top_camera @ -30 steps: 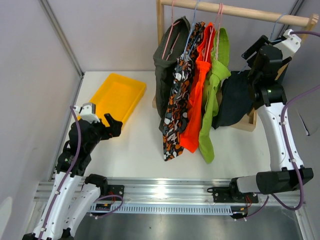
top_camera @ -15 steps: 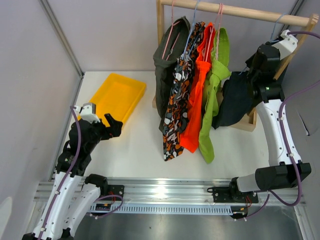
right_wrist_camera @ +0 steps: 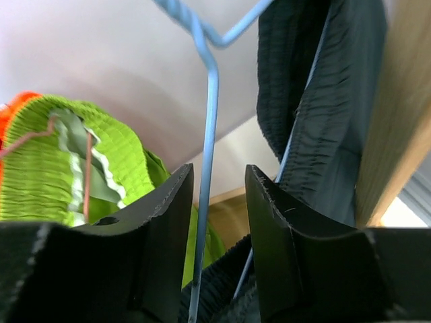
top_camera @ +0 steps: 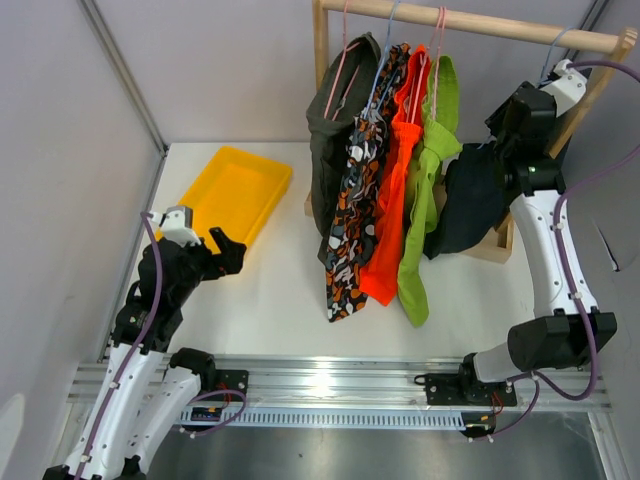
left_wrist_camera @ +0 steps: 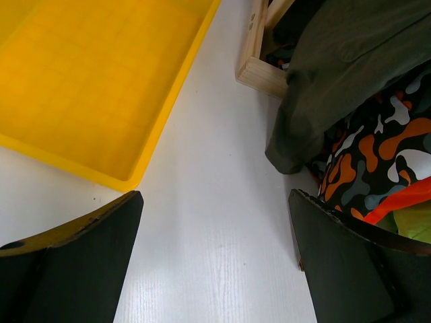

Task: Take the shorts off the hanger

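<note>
Several shorts hang on wire hangers from a wooden rail (top_camera: 480, 22): dark olive (top_camera: 340, 130), camouflage (top_camera: 358, 215), orange (top_camera: 393, 200), lime green (top_camera: 425, 190) and, at the right end, dark navy (top_camera: 470, 195). My right gripper (top_camera: 512, 118) is up by the navy pair. In the right wrist view its jaws (right_wrist_camera: 219, 185) stand partly apart around the blue wire hanger (right_wrist_camera: 211, 121), with the wire close to the left finger (right_wrist_camera: 165, 222) and a gap on the other side. The navy waistband (right_wrist_camera: 323, 101) hangs beside it. Low at the left, my left gripper (top_camera: 226, 252) is open over bare table.
A yellow tray (top_camera: 235, 190) lies at the back left, also close ahead in the left wrist view (left_wrist_camera: 81, 81). The rack's wooden base (left_wrist_camera: 259, 67) and right post (right_wrist_camera: 404, 134) are near the grippers. Olive shorts (left_wrist_camera: 350, 67) and camouflage shorts (left_wrist_camera: 377, 155) hang just right of my left gripper.
My right gripper has narrowed from wide open to partly apart round the blue hanger wire and shifted slightly down. The left arm has not moved.
</note>
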Motion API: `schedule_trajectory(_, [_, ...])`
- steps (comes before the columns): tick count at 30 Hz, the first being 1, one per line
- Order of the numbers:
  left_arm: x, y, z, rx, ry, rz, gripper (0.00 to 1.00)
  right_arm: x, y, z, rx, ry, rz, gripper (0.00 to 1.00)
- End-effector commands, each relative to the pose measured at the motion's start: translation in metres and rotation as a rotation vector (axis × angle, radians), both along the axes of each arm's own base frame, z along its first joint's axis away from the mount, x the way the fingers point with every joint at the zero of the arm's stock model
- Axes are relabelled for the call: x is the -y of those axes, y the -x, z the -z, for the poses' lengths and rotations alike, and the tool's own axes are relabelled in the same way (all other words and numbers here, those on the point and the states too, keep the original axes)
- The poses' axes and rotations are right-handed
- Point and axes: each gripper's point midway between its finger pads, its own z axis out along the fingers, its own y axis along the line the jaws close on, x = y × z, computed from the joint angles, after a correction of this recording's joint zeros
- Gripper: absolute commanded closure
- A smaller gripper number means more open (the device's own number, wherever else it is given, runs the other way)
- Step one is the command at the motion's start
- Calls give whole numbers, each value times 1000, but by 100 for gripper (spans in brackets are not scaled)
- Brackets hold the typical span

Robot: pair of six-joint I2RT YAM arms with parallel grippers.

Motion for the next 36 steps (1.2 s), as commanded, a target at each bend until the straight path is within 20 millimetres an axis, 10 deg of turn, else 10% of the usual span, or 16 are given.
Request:
schedule_trajectory(1, [3,0,-9,34,-2,20,4,0,-7,-6,8,-4,-16,57])
schedule_trajectory(12, [7,1,-9,30,-5,39,3,1,11,-23,46,-12,-32,100])
schedule_trajectory(19, [36,2,-34,99,-5,203,1,-15,60,-74,165,-2,-131,100])
schedule_trajectory(27, [116,17,-120,222,-32,460,1,-43,125,-103,243,-68,-244,100])
schedule_trajectory(31, [194,69,-185,382,20,802,1,-66,150,-100,251,-157,-338,100])
schedule_trajectory(36, [287,131,-205,532,74,1097,1,-87,169,-84,233,-242,-421,100])
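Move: At the right hand, the hanger's thin blue wire stands between the part-open fingertips, about 2 cm ahead and 2 cm lower; the dark shorts hang on it some 12 cm below, 4 cm ahead. The wooden post is roughly 8 cm right and 2 cm ahead, the lime garment about 15 cm left, level with the hand. For the left hand these dark shorts lie some 50 cm right, 22 cm ahead; the camo garment is about 24 cm right, 12 cm ahead. The right hand eases about 2 cm down and slightly forward and shuts its fingers on the hanger's blue wire, then carries it back some 17 cm, also up and to its left, away from the rail, while the hand turns roughly 20 degrees counter-clockwise. After a wait the left hand, open and empty, swings some 20 cm right, rising and drawing back a little, towards the shorts, its fingers turning about 50 degrees clockwise. ##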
